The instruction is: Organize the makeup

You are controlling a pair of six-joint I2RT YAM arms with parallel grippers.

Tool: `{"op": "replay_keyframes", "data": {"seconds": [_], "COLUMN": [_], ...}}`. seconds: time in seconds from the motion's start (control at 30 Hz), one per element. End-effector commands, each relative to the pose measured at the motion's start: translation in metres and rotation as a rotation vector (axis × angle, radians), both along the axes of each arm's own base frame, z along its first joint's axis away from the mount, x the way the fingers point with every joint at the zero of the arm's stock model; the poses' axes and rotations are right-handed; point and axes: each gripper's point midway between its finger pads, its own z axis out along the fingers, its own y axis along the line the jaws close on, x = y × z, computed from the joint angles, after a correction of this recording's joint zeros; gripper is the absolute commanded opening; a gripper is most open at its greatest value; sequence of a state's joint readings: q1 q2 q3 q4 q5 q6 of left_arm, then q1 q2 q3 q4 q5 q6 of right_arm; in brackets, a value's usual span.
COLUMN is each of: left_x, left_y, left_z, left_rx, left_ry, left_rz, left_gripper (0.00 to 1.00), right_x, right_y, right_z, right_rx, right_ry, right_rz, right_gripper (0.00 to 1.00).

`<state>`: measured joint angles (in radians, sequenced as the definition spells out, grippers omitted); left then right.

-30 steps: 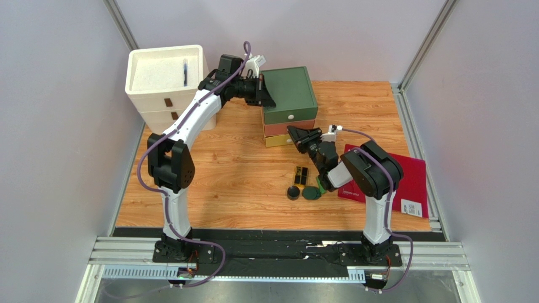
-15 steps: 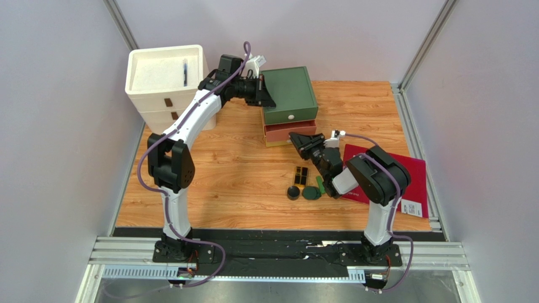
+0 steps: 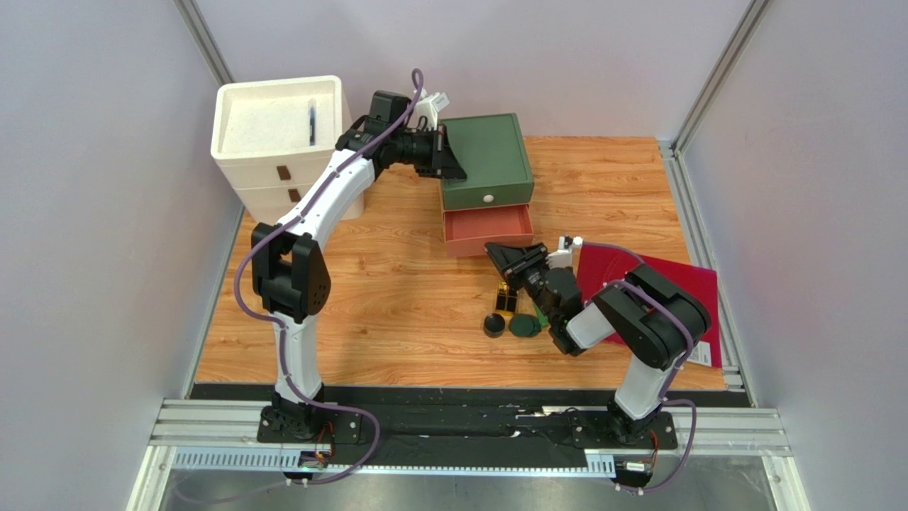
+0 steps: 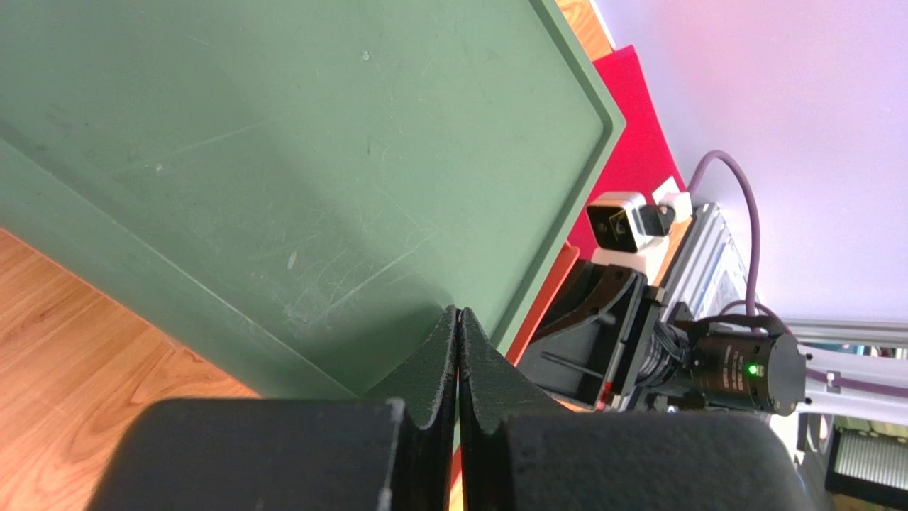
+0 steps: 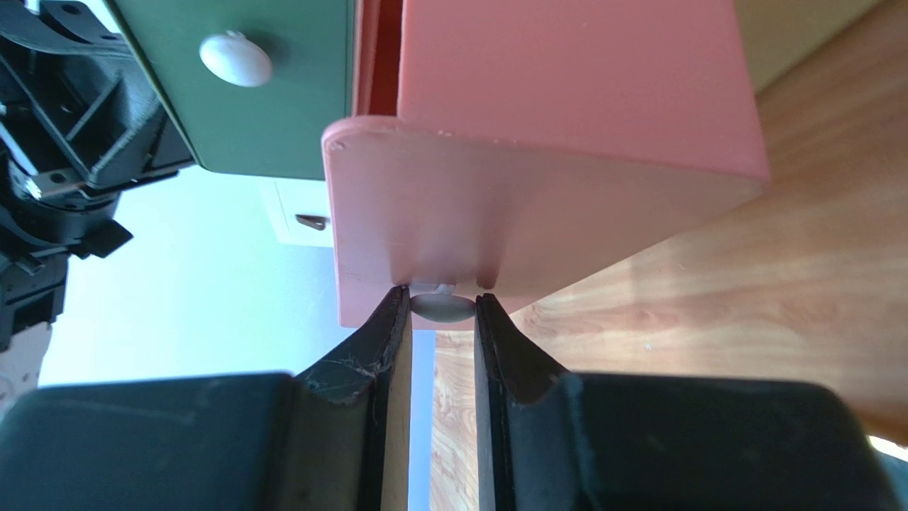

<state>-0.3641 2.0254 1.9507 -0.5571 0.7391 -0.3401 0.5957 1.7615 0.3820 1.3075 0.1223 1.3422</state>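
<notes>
My right gripper is shut on the white knob of the pink drawer, which stands pulled out of the green-topped drawer unit. My left gripper is shut and empty, its tips against the unit's green top. On the table below the drawer lie a black-and-gold case, a round black jar and a dark green compact. The green stick is mostly hidden by my right arm. No clear or beige tube is in view.
A white drawer unit stands at the back left with a small dark item on top. A flat dark red folder lies at the right under my right arm. The green drawer above has a white knob.
My right gripper has drawn back toward the near edge, and the pink drawer has slid out with it, now covering the yellow drawer below. The left arm has not moved.
</notes>
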Motion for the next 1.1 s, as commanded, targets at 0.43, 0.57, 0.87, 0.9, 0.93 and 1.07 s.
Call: {"op": "replay_keyframes", "data": {"seconds": [0.43, 0.57, 0.87, 0.9, 0.93, 1.07], "left_x": [0.005, 0.005, 0.003, 0.003, 0.003, 0.002], "left_y": [-0.002, -0.002, -0.001, -0.001, -0.001, 0.0], "left_z": [0.005, 0.005, 0.003, 0.003, 0.002, 0.001], "left_rx": [-0.018, -0.018, -0.007, -0.005, -0.005, -0.002], "left_ry": [-0.018, -0.017, -0.019, -0.02, -0.016, -0.014], "left_rz": [-0.02, -0.021, -0.026, -0.027, -0.027, -0.03], "left_gripper": [0.0, 0.0, 0.0, 0.0, 0.0, 0.0], "right_x": [-0.02, -0.026, -0.055, -0.058, -0.059, -0.068], "right_y": [0.003, 0.003, -0.022, -0.025, -0.027, -0.036], "right_z": [0.013, 0.024, 0.021, 0.02, 0.019, 0.02], "right_rx": [-0.115, -0.22, -0.376, -0.388, -0.405, -0.548], "right_ry": [0.072, 0.092, 0.158, 0.16, 0.162, 0.137], "right_rz": [0.039, 0.062, 0.079, 0.078, 0.077, 0.118], "right_gripper": [0.31, 0.47, 0.59, 0.6, 0.6, 0.6]}}
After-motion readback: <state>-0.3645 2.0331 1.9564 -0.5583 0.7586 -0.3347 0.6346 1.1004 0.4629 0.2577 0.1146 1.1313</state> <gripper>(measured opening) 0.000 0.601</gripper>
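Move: The right hand already has the red drawer's white knob between its fingertips, the knob about 1 cm ahead and level in height. The gold-and-black palette lies about 4 cm back and 3 cm to the right of this hand; the black jar is some 10 cm straight back, the green jar 10 cm back and 6 cm right, all roughly 7 cm lower. From the left hand, the knob is about 10 cm back, 5 cm right and 12 cm below. Straight back at first, the right hand draws the red drawer out by its knob another 2 cm, then opens its fingers well clear and rises about 4 cm. It keeps backing off and drifts right, sinking a little at the end, while rolling some 20 degrees with its left side and fingertips dipping. The left hand stays put, its shut fingers still resting on the green cabinet top. ##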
